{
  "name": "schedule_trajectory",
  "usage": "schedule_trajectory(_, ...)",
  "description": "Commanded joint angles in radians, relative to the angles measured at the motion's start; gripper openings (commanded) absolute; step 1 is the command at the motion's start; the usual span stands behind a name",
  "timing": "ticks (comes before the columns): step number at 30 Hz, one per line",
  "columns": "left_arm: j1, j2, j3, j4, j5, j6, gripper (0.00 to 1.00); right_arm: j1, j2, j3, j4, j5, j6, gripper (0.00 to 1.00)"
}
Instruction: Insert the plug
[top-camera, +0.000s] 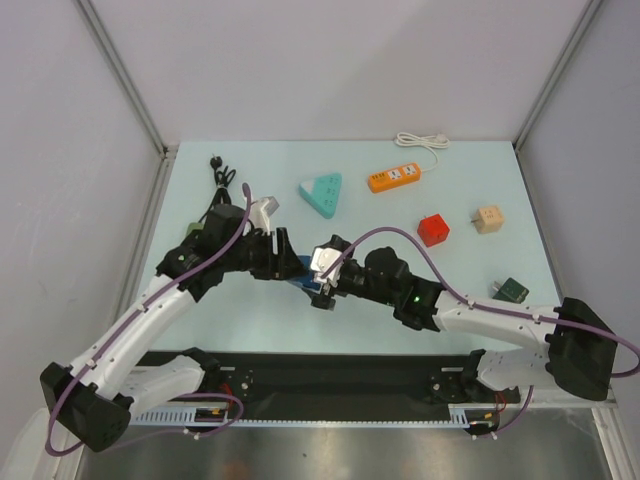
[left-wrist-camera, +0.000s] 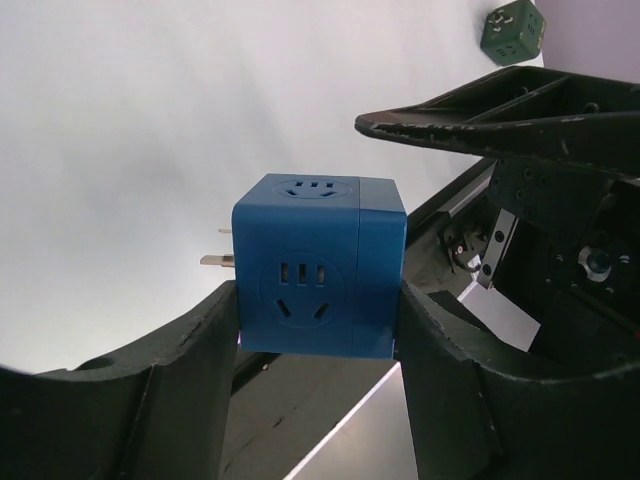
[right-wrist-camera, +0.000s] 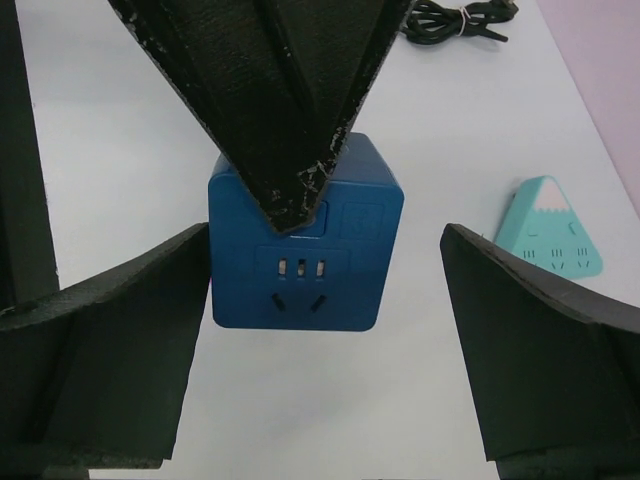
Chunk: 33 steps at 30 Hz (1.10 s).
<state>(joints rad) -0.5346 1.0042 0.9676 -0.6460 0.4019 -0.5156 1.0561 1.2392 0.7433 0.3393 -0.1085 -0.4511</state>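
Observation:
The plug (top-camera: 215, 165) is small and black on a looped black cord, lying at the far left of the table; the right wrist view shows the plug (right-wrist-camera: 455, 20) at its top edge. No gripper touches it. My left gripper (top-camera: 297, 266) is shut on a blue cube socket (left-wrist-camera: 320, 265), held off the table with metal prongs on its left face. My right gripper (right-wrist-camera: 325, 300) stands open around the blue cube socket (right-wrist-camera: 305, 240). Its left finger is close beside the cube and its right finger is well apart.
A teal triangular block (top-camera: 322, 193) and an orange power strip (top-camera: 393, 177) with a white cord (top-camera: 422, 141) lie at the back. A red cube (top-camera: 433, 230), a beige cube (top-camera: 488, 219) and a dark green cube (top-camera: 513, 290) sit on the right.

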Motion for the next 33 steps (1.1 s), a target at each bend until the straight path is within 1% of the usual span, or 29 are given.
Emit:
schedule_trajectory(1,-0.004,-0.027,0.005,0.039,0.043,-0.011,0.0,0.016,0.022,0.042,0.006,0.032,-0.047,1.0)
schedule_trajectory(4,-0.005,-0.035,0.005,0.04,0.041,-0.015,0.0,0.019,0.04,0.056,0.001,0.023,-0.051,0.98)
schedule_trajectory(7,-0.007,-0.026,0.003,0.04,0.057,-0.015,0.0,0.024,0.058,0.068,-0.002,0.004,-0.058,0.9)
schedule_trajectory(10,-0.007,-0.007,0.003,0.04,0.11,-0.012,0.0,0.025,0.075,0.073,0.021,-0.011,-0.049,0.88)
schedule_trajectory(14,-0.008,-0.007,-0.001,0.04,0.111,-0.011,0.0,0.031,0.092,0.073,0.055,-0.019,-0.032,0.87)
schedule_trajectory(15,-0.008,-0.009,-0.004,0.042,0.109,-0.012,0.0,0.036,0.098,0.073,0.063,-0.017,-0.026,0.83)
schedule_trajectory(18,-0.008,-0.01,-0.01,0.04,0.097,-0.011,0.01,0.039,0.097,0.064,0.098,-0.013,-0.009,0.76)
schedule_trajectory(19,-0.008,-0.007,-0.013,0.042,0.097,-0.008,0.0,0.039,0.095,0.054,0.108,-0.013,0.003,0.72)
schedule_trajectory(20,-0.008,-0.004,-0.015,0.04,0.095,-0.009,0.0,0.039,0.094,0.05,0.118,-0.013,0.006,0.64)
schedule_trajectory(21,-0.008,-0.001,-0.018,0.04,0.097,-0.008,0.0,0.039,0.092,0.047,0.133,-0.013,0.009,0.49)
schedule_trajectory(22,-0.008,0.002,-0.018,0.042,0.086,-0.003,0.1,0.039,0.089,0.039,0.138,-0.011,0.009,0.26)
schedule_trajectory(23,-0.008,0.005,-0.017,0.042,0.068,-0.003,0.25,0.039,0.082,0.038,0.141,-0.008,0.011,0.12)
schedule_trajectory(24,-0.008,0.01,-0.014,0.034,0.036,-0.006,0.43,0.039,0.075,0.033,0.135,0.003,0.009,0.0)
schedule_trajectory(25,-0.007,0.013,-0.007,0.014,0.005,-0.014,0.72,0.039,0.072,0.03,0.136,0.016,0.015,0.0)
schedule_trajectory(26,-0.005,0.014,0.006,0.003,-0.052,-0.017,0.81,0.039,0.057,0.013,0.136,0.026,0.023,0.0)
schedule_trajectory(28,0.014,0.033,0.032,-0.02,-0.087,-0.027,0.93,0.038,0.037,-0.015,0.15,0.044,0.032,0.0)
schedule_trajectory(30,0.031,0.065,0.092,-0.03,-0.092,-0.024,0.94,0.033,0.002,-0.045,0.141,0.046,0.058,0.0)
schedule_trajectory(33,0.07,0.108,0.195,-0.049,-0.109,-0.029,0.92,0.018,-0.067,-0.107,0.159,0.055,0.089,0.0)
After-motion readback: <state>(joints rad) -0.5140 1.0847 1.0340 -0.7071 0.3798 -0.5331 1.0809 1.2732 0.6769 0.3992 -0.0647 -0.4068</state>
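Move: The left hand holds the blue plug, whose middle sits barely 1 cm ahead, 2 cm to its right and 1 cm below. From the open right hand the plug is about 3 cm left, 1 cm ahead and 2 cm lower. On the table, some 19 cm below the right hand, lie the teal triangle 27 cm straight ahead, the orange strip 32 cm ahead and 18 cm right, and the red cube 17 cm ahead and 27 cm right. The right fingers close on opposite sides of the blue plug after the hand eases about 2 cm left and 2 cm down to straddle it, the left hand still holding on and backing about 1 cm. The left fingers then open, let go and slip off forward some 2 cm, while the right hand draws the plug about 2 cm right and 1 cm lower. ##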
